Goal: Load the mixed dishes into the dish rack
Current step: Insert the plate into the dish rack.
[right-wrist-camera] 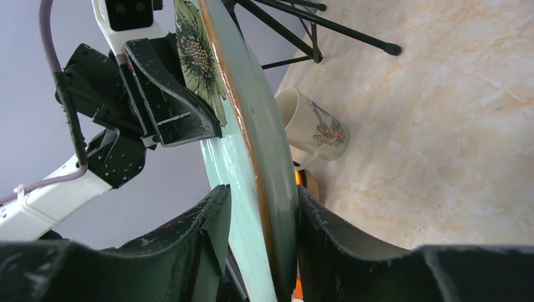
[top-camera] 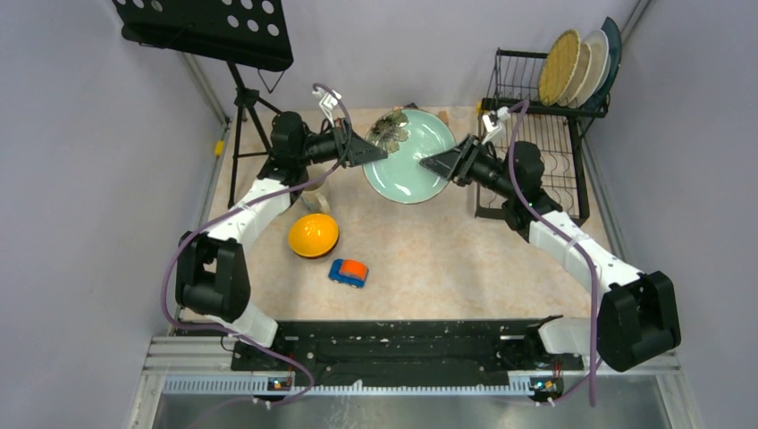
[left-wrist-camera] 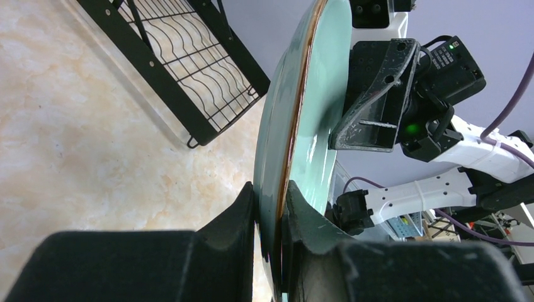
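Observation:
A mint-green round plate (top-camera: 411, 161) with a flower print hangs flat above the table's far middle, held from one side. My left gripper (top-camera: 371, 152) is shut on its left rim (left-wrist-camera: 271, 207). My right gripper (top-camera: 438, 165) is closing on the opposite rim (right-wrist-camera: 261, 214). The black wire dish rack (top-camera: 536, 170) stands at the far right, with four plates (top-camera: 576, 67) upright in its upper tier. An orange-yellow bowl (top-camera: 313, 235) stands upright on the table. A beige mug (right-wrist-camera: 315, 129) stands behind it, mostly hidden under my left arm in the top view.
A blue-and-orange toy car (top-camera: 348, 272) sits right of the bowl. A black perforated music stand (top-camera: 210, 27) on a tripod fills the far left corner. The rack's slotted base (left-wrist-camera: 189, 69) lies below and beyond the plate.

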Controlling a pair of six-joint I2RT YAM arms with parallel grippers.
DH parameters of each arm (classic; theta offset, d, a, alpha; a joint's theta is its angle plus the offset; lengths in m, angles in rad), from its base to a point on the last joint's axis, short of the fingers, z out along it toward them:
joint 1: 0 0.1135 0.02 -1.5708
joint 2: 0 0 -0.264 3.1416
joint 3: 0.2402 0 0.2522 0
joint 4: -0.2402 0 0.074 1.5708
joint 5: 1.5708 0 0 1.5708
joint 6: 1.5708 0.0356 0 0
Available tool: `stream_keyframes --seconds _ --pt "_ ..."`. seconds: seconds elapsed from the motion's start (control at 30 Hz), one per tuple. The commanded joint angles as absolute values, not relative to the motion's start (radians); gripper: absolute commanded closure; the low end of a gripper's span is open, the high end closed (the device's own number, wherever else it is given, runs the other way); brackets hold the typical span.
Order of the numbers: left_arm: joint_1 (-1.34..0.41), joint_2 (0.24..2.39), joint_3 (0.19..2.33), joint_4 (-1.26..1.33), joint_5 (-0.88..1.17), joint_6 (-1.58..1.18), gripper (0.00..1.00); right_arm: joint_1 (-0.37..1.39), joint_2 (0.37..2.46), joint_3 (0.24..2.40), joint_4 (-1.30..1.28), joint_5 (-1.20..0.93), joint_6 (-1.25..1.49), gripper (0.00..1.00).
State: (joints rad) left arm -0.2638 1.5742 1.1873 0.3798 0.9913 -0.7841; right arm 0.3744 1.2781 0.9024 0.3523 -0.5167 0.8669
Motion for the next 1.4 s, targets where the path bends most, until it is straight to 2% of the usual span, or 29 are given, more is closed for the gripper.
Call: stream_keyframes --seconds 0.0,0.13,0.47,0.53,0.63,0.77,0.93,1.2,1.37 --pt "-0.264 1.529 1.209 0.500 1.004 -0.793 1.00 0.367 1.232 0.907 0.433 -0.522 0.862 0.60" --pt "-0.264 1.535 1.208 0.502 1.009 -0.798 1.00 0.367 1.230 0.914 0.423 -0.525 0.853 0.69" --pt "-0.264 1.552 1.216 0.494 1.012 -0.799 1.00 0.368 1.230 0.943 0.383 -0.532 0.805 1.00" --pt "-0.264 1.559 1.218 0.493 1.013 -0.803 0.97 0.368 1.228 0.951 0.364 -0.527 0.796 1.00" --pt "-0.264 1.565 1.219 0.480 1.005 -0.801 0.86 0.368 1.219 0.955 0.339 -0.509 0.780 1.00" --pt "-0.264 1.558 1.218 0.426 0.984 -0.758 0.65 0.369 1.205 0.966 0.289 -0.477 0.748 1.00" --pt "-0.265 1.543 1.236 0.309 0.935 -0.674 0.48 0.368 1.197 0.972 0.249 -0.444 0.725 1.00" --pt "-0.265 1.538 1.260 0.186 0.887 -0.592 0.36 0.369 1.186 0.982 0.194 -0.398 0.701 1.00" --pt "-0.268 1.532 1.285 0.067 0.840 -0.504 0.31 0.369 1.164 1.006 0.090 -0.287 0.661 1.00"
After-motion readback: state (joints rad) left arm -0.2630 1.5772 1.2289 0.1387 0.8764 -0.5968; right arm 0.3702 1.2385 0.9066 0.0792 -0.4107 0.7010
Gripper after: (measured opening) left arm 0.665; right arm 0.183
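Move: My left hand still holds the green plate by its left rim; the plate's middle lies about 6 cm to its right. My right hand's half-open fingers already straddle the other rim, with the middle some 4 cm to their left, at about the same height. From the right hand, the yellow plate on the rack's upper shelf is roughly 20 cm ahead and 27 cm right, about level; the block stack is some 16 cm ahead, 4 cm left and 27 cm below. I close my right fingers on the green plate's rim and keep them shut while my left hand holds on, nearly still. Then my left fingers spread wide and let go, that hand sinking about 3 cm and easing slightly forward; my right hand lowers the plate some 5 cm and draws about 2 cm right, its fingertips dipping roughly 10 to 15 degrees. ##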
